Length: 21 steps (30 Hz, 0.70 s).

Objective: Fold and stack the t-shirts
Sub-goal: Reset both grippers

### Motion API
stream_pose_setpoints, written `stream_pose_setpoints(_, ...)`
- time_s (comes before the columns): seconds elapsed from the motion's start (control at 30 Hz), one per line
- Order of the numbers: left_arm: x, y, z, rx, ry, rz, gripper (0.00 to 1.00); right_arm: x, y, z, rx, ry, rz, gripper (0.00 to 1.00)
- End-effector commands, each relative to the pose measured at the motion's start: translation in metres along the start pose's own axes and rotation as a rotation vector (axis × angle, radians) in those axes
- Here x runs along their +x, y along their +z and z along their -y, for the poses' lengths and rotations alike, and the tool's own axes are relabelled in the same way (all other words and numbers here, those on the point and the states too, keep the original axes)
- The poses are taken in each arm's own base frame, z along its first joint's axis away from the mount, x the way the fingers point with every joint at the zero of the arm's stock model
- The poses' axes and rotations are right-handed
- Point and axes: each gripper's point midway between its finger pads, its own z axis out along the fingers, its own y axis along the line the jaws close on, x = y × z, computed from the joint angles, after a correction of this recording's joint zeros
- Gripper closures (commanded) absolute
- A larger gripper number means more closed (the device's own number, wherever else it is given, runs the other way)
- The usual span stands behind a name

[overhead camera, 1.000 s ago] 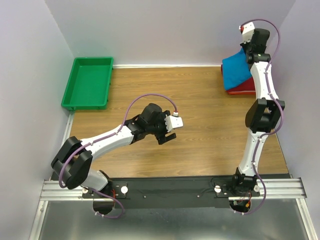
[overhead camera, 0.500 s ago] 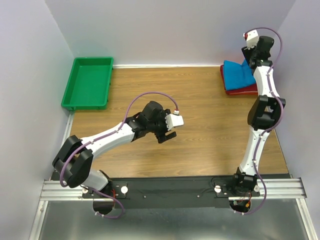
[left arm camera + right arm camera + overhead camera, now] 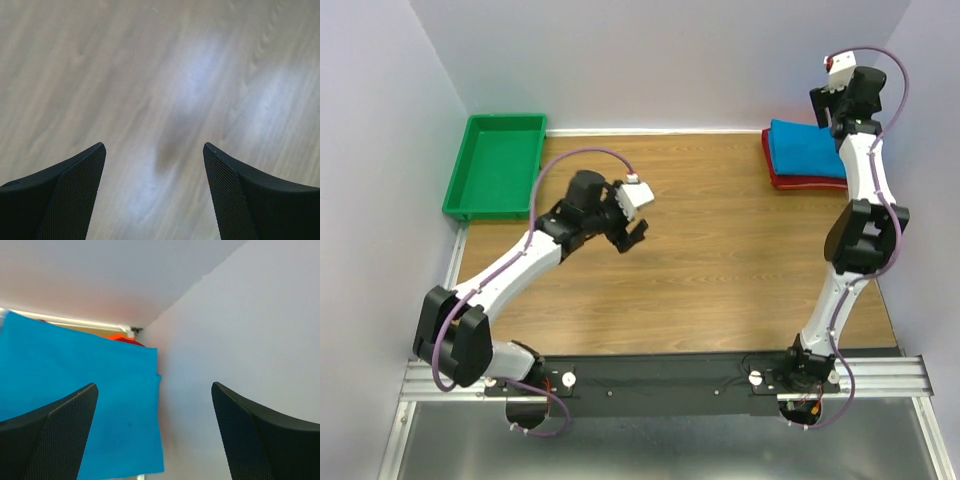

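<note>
Two folded t-shirts are stacked at the table's far right corner. The bright blue one [image 3: 806, 148] lies flat on the dark red one [image 3: 792, 182], of which only the front and left edges show. My right gripper [image 3: 832, 108] hangs open above the stack's right end, near the side wall. In the right wrist view the blue shirt [image 3: 75, 370] lies below and left of the open right gripper [image 3: 152, 386], with a red sliver [image 3: 125, 338] behind it. My left gripper [image 3: 631, 236] is open over bare table left of centre, and the left wrist view shows this gripper [image 3: 154, 146] holding nothing.
A green plastic tray [image 3: 470, 180] sits at the far left corner against the walls. Pale walls close in the back and both sides. The arm bases and a metal rail [image 3: 660, 375] run along the near edge.
My right gripper opened and let go of the blue shirt, which settled flat on the red one, then moved slightly right. My left arm swung left and away from me.
</note>
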Motion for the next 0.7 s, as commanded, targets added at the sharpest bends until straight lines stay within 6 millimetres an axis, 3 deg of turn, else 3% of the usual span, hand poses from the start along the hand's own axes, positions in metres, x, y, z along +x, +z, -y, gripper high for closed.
stream_pose_setpoints(0.0,-0.043,-0.029,-0.031,-0.027,-0.073,0.12,0.14,-0.061,-0.066,-0.002,-0.066,0.089,0.113,0.0)
stream_pose_setpoints(0.13,-0.053,-0.057,-0.073,-0.042,-0.131,0.159,0.14,-0.06,-0.11,-0.029,-0.203,0.23,0.047,0.0)
stream_pose_setpoints(0.17,-0.055,-0.072,-0.095,-0.088,-0.158,0.165,0.14,-0.061,-0.118,-0.037,-0.25,0.254,0.044,0.0)
stream_pose_setpoints(0.3,-0.044,-0.099,-0.142,-0.183,-0.243,0.169,0.14,-0.047,-0.159,-0.069,-0.4,0.379,-0.019,0.0)
stream_pose_setpoints(0.4,-0.025,-0.112,-0.163,-0.259,-0.289,0.148,0.14,-0.022,-0.191,-0.103,-0.522,0.471,-0.089,0.0)
stream_pose_setpoints(0.43,-0.013,-0.116,-0.171,-0.283,-0.313,0.132,0.14,0.006,-0.198,-0.126,-0.567,0.502,-0.166,0.0)
stream_pose_setpoints(0.47,-0.002,-0.122,-0.176,-0.302,-0.336,0.118,0.14,0.009,-0.211,-0.129,-0.583,0.513,-0.165,0.0)
stream_pose_setpoints(0.53,0.024,-0.128,-0.18,-0.325,-0.363,0.087,0.14,0.031,-0.225,-0.147,-0.634,0.522,-0.21,0.0)
stream_pose_setpoints(0.57,0.032,-0.13,-0.181,-0.34,-0.363,0.076,0.14,0.057,-0.232,-0.163,-0.658,0.526,-0.274,0.0)
stream_pose_setpoints(0.63,0.052,-0.128,-0.176,-0.361,-0.358,0.038,0.14,0.07,-0.245,-0.168,-0.662,0.522,-0.292,0.0)
stream_pose_setpoints(0.67,0.059,-0.127,-0.175,-0.374,-0.355,0.022,0.14,0.089,-0.252,-0.178,-0.677,0.521,-0.334,0.0)
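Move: Close below the right hand lies the blue t-shirt just laid down: about 5 cm to its left, 3 cm back and some 18 cm lower, with the red t-shirts directly under it. From the left hand, which hangs over bare table, the green bin is about 40 cm left, 21 cm ahead and 13 cm below; that blue t-shirt is roughly 48 cm right and 28 cm ahead. Backing away empty from the shirt stack, the right hand draws about 20 cm back and 16 cm left, first rising some 10 cm, then dropping below its starting height as it rolls left side up and tips down, fingers still wide open. The left hand swings left and forward towards the green bin, up then partly down again, turning counter-clockwise, its fingers staying open. ##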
